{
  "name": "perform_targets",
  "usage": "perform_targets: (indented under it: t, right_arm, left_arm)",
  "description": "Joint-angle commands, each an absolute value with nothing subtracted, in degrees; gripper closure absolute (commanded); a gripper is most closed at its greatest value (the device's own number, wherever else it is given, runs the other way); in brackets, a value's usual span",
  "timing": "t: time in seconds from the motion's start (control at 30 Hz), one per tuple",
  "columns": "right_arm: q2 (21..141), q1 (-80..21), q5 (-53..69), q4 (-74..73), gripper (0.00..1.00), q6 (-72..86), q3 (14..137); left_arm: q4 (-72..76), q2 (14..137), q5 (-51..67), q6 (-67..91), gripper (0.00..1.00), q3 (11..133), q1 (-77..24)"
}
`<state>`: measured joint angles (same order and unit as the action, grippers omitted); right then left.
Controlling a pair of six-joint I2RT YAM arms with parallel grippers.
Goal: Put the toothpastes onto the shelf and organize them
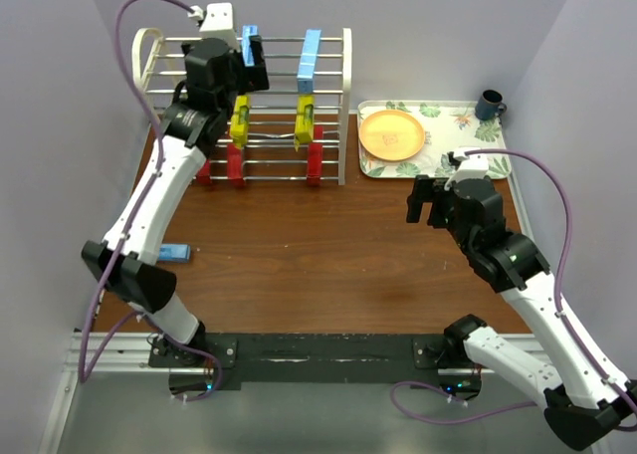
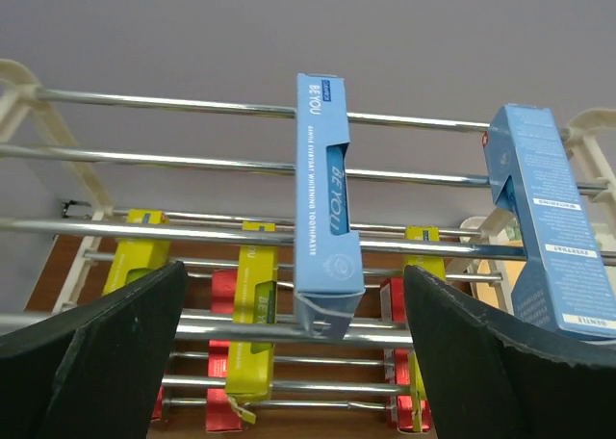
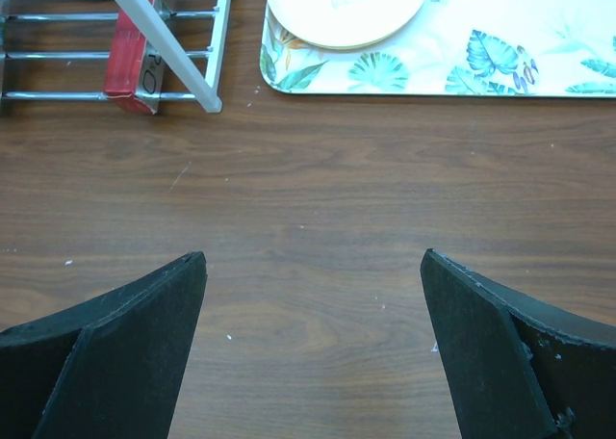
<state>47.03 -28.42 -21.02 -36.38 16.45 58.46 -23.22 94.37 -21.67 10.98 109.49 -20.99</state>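
The white wire shelf [image 1: 345, 106] stands at the back left. My left gripper [image 1: 253, 64] is open at its top tier. A light blue toothpaste [image 2: 327, 198] leans on the bars [image 2: 192, 160] between the fingers, with a gap on each side. A second light blue toothpaste [image 1: 310, 60] leans to its right. Yellow toothpastes [image 1: 305, 118] sit on the middle tier and red ones [image 1: 315, 162] on the lowest. Another light blue toothpaste [image 1: 175, 252] lies on the table by the left arm. My right gripper [image 1: 423, 201] hovers open over bare wood [image 3: 313, 169], holding nothing.
A floral tray [image 1: 468, 135] at the back right carries an orange plate [image 1: 392, 134] and a dark mug [image 1: 489, 105]. The right wrist view shows the shelf's foot [image 3: 183, 59], a red carton [image 3: 130, 54] and the tray's edge [image 3: 433, 73].
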Motion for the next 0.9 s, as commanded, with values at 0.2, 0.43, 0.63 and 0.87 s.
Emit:
perform_targets:
  t: [0.2, 0.43, 0.63, 0.87]
  right_arm:
    - [46.84, -28.21, -19.51, -35.24, 0.02, 16.35, 59.15]
    - [46.85, -28.21, -18.37, -34.89, 0.02, 16.96, 58.36]
    - [46.67, -28.21, -17.05, -34.89, 0.02, 17.58, 57.92]
    - [45.88, -28.21, -16.52, -35.16, 0.02, 17.67, 57.13]
  left_arm:
    - [-14.24, 71.04, -34.09, 10.90, 0.00, 90.37, -20.48]
    - [-19.42, 61.80, -43.66, 17.03, 0.00, 72.37, -19.95]
    - [-24.43, 55.29, -47.38, 27.31, 0.00, 57.95, -16.27]
    - [-31.72, 51.86, -46.58, 39.89, 0.00, 47.65, -11.08]
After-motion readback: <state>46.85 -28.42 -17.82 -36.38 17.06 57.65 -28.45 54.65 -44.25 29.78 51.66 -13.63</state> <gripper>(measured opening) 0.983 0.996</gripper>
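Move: The last blue toothpaste lies on the table roughly 22 cm back, 21 cm left and 40 cm below the left hand, which has already let go of the one on the shelf. That placed toothpaste is about 6 cm ahead, 3 cm right and 4 cm below; the other top blue one stands some 11 cm farther right. The leftmost red toothpaste is about 24 cm beyond the table one and 8 cm right of it. From the right hand the table one lies about level, 57 cm left, 26 cm below. With the fingers staying wide open, the left hand backs off the top tier and swings left, first rising about 5 cm to clear the rack, then dropping fast past its left side, ending some 19 cm lower, 18 cm back and 16 cm left, on its way towards the loose blue toothpaste. The wrist turns some 35 degrees counter-clockwise on the way, the fingers lifting a little at first and then tipping down towards the table, touching nothing by the end. ##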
